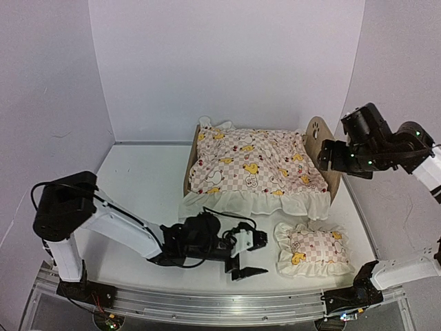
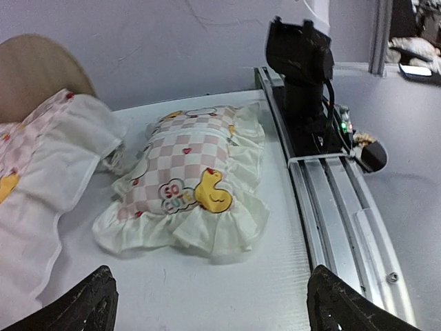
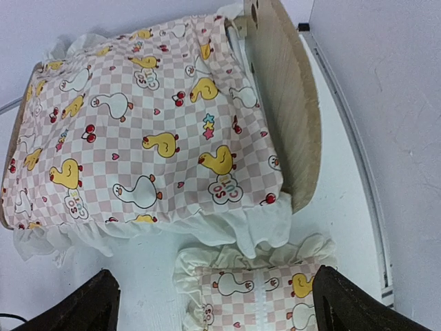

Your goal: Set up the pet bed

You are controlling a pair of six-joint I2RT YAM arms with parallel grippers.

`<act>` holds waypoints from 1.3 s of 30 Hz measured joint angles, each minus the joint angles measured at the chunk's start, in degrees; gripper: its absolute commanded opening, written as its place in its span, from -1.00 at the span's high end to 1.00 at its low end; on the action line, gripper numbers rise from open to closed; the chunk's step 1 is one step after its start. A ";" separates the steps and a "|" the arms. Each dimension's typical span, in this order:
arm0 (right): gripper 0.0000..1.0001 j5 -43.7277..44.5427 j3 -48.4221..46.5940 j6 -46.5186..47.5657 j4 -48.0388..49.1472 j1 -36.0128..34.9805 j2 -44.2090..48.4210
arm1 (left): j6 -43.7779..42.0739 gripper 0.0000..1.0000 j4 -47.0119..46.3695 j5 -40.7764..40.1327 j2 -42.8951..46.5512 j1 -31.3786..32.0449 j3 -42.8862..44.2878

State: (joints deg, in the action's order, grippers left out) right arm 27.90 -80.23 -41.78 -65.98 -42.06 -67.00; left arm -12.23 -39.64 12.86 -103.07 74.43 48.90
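Note:
The pet bed [image 1: 318,138] stands at the back of the table, its light-wood headboard [image 3: 286,96] on the right. A frilled duck-print quilt [image 1: 251,165] covers it and hangs over the near side. A small matching pillow [image 1: 313,248] lies flat on the table in front of the bed. My left gripper [image 1: 249,256] is low over the table just left of the pillow [image 2: 193,179], open, with nothing between its fingers [image 2: 89,303]. My right gripper [image 1: 329,157] hovers high beside the headboard, open and empty, looking down on the quilt [image 3: 138,124] and pillow [image 3: 262,289].
A metal rail [image 1: 207,303] runs along the near table edge, with the right arm's base [image 2: 303,62] mounted on it close in front of the pillow. White walls enclose the back and both sides. The quilt's frill [image 2: 41,165] lies just behind the pillow.

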 measured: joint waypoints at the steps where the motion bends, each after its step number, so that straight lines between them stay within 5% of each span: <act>1: -0.97 0.50 0.02 1.60 0.11 0.00 1.55 | -2.93 -0.93 -0.52 -0.02 -3.21 1.03 2.21; 9: -0.96 0.11 3.06 10.51 3.72 0.02 11.28 | -18.08 -0.84 1.20 -1.09 -21.03 5.53 16.90; 14: -0.97 -1.64 5.11 11.87 4.66 0.02 14.34 | -21.27 -0.57 2.12 -5.77 -29.14 5.46 27.69; 19: -0.97 -3.89 5.62 11.96 4.98 0.02 16.28 | -24.94 0.15 3.65 -14.71 -36.00 5.46 35.71; 22: -0.97 -4.92 5.64 11.96 5.01 0.02 17.16 | -26.53 0.90 4.31 -21.35 -37.09 5.55 37.99; 24: -0.97 -5.33 5.64 11.96 4.98 0.02 17.57 | -27.12 1.00 4.85 -25.59 -37.03 5.86 38.27; 28: -0.97 -6.40 5.60 12.35 5.01 0.02 17.90 | -25.55 1.00 11.23 -31.71 -32.48 6.51 36.00; 32: -0.97 -9.18 4.26 14.49 5.11 0.02 16.52 | -16.63 1.00 27.17 -31.67 -19.93 6.95 34.69; 39: -0.97 -15.58 1.01 17.38 10.03 0.02 10.60 | 9.66 1.00 47.47 -12.92 2.25 -1.05 38.10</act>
State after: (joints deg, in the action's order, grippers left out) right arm 12.32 -79.22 -24.40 -55.94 -42.04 -56.40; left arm -2.57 7.84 -0.05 -100.82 73.38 87.00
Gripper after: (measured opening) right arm 0.984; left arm 0.018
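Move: The pillow lies about 18 cm to the right of the left hand, some 6 cm farther forward and 11 cm below. Ahead of that hand, the frilled front hem of the bedding runs about 20 cm out, level sideways, and the rounded headboard stands roughly 31 cm forward and 20 cm to its right. From the high, open right hand, the pillow is some 9 cm back, about 2 cm right and 26 cm down. The pillow is pinched by its near left corner, at the yellow duck: the open left hand goes right about 14 cm and down 10, first dipping back, then forward, the wrist rolling some 30 degrees, and the fingers shut. Then it lifts the pillow steeply, over 20 cm, drawing left and rolling back. The empty right hand backs off and rises about 5 cm, turning counter-clockwise, then eases left. ##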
